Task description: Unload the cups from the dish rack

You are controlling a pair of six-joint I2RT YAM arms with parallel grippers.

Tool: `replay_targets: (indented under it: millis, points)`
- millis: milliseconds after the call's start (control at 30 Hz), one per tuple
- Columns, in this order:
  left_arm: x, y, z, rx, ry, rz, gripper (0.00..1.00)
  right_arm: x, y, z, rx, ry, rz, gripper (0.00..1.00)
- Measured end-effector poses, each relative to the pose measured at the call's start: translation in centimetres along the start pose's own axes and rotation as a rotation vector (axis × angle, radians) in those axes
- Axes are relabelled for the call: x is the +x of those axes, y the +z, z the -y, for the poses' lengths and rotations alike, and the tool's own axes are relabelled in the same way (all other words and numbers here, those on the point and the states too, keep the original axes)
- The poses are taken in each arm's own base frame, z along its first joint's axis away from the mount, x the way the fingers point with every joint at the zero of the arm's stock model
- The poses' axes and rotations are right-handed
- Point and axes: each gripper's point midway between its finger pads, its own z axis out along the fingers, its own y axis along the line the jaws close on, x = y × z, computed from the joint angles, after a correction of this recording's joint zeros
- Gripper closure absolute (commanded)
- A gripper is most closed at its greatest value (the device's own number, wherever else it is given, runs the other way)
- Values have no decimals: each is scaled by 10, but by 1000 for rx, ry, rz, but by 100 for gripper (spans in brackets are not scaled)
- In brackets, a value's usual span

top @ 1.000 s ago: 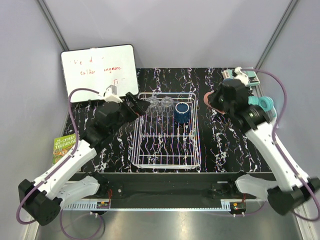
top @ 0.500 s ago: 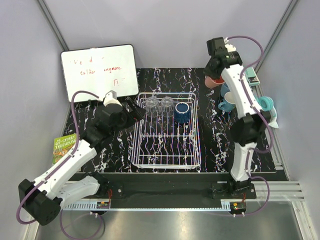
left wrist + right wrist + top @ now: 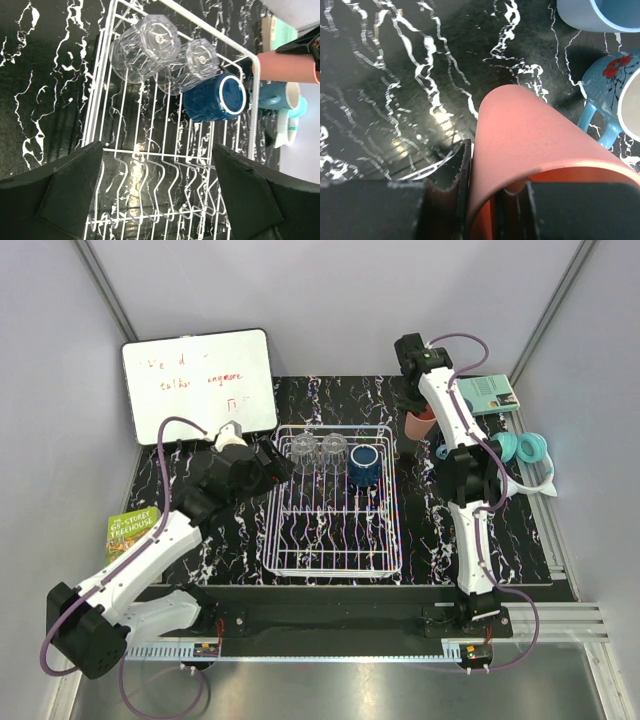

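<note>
The white wire dish rack [image 3: 272,502] [image 3: 97,110] holds two clear glasses [image 3: 303,452] [image 3: 334,450] [image 3: 145,47] [image 3: 195,65] and a dark navy mug [image 3: 364,465] [image 3: 216,97] along its far end. My left gripper [image 3: 278,465] [image 3: 157,147] hovers open over the rack's left side, nothing between its fingers. My right gripper [image 3: 417,408] [image 3: 495,200] is shut on the rim of the salmon-pink tumbler [image 3: 420,425] [image 3: 520,135], one finger outside the wall and one inside. The tumbler hangs low over the table, right of the rack. Two light blue mugs [image 3: 592,12] [image 3: 615,100] stand beside it.
A whiteboard [image 3: 200,380] leans at the back left. Teal headphones [image 3: 525,448] and a small teal box [image 3: 490,392] lie at the right. A green book [image 3: 128,533] sits by the left edge. The right arm's forearm crosses above the blue mugs in the top view.
The right arm has come down and stretched toward the back and slightly left, carrying the pink tumbler beside the blue mugs. The left gripper has edged closer to the rack.
</note>
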Motion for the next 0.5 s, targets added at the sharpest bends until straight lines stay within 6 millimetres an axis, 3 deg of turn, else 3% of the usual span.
replay_targets:
  millis: [500]
  points:
    - [24, 24, -14, -69, 30, -84, 6, 9, 67, 7, 33, 7, -66, 100]
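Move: The pink cup is already in my right hand. Its spot on the bare counter is about 3 cm ahead, 2 cm to the right and some 13 cm below. The light blue cup stands 5 cm ahead and 12 cm to the right, the flowered mug 2 cm back and 13 cm to the right. From my left hand, the navy mug lies roughly 7 cm ahead and 15 cm to the right, the left glass 9 cm ahead and 4 cm to the right, all some 11 cm below. I lower the pink cup about 6 cm towards the counter with my right hand, easing 2 cm forward and slightly right towards the light blue cup, fingers still pinching its wall near the rim. Meanwhile my left hand, empty and wide open, sinks some 3 to 4 cm towards the rack's cups and tips down slightly. ##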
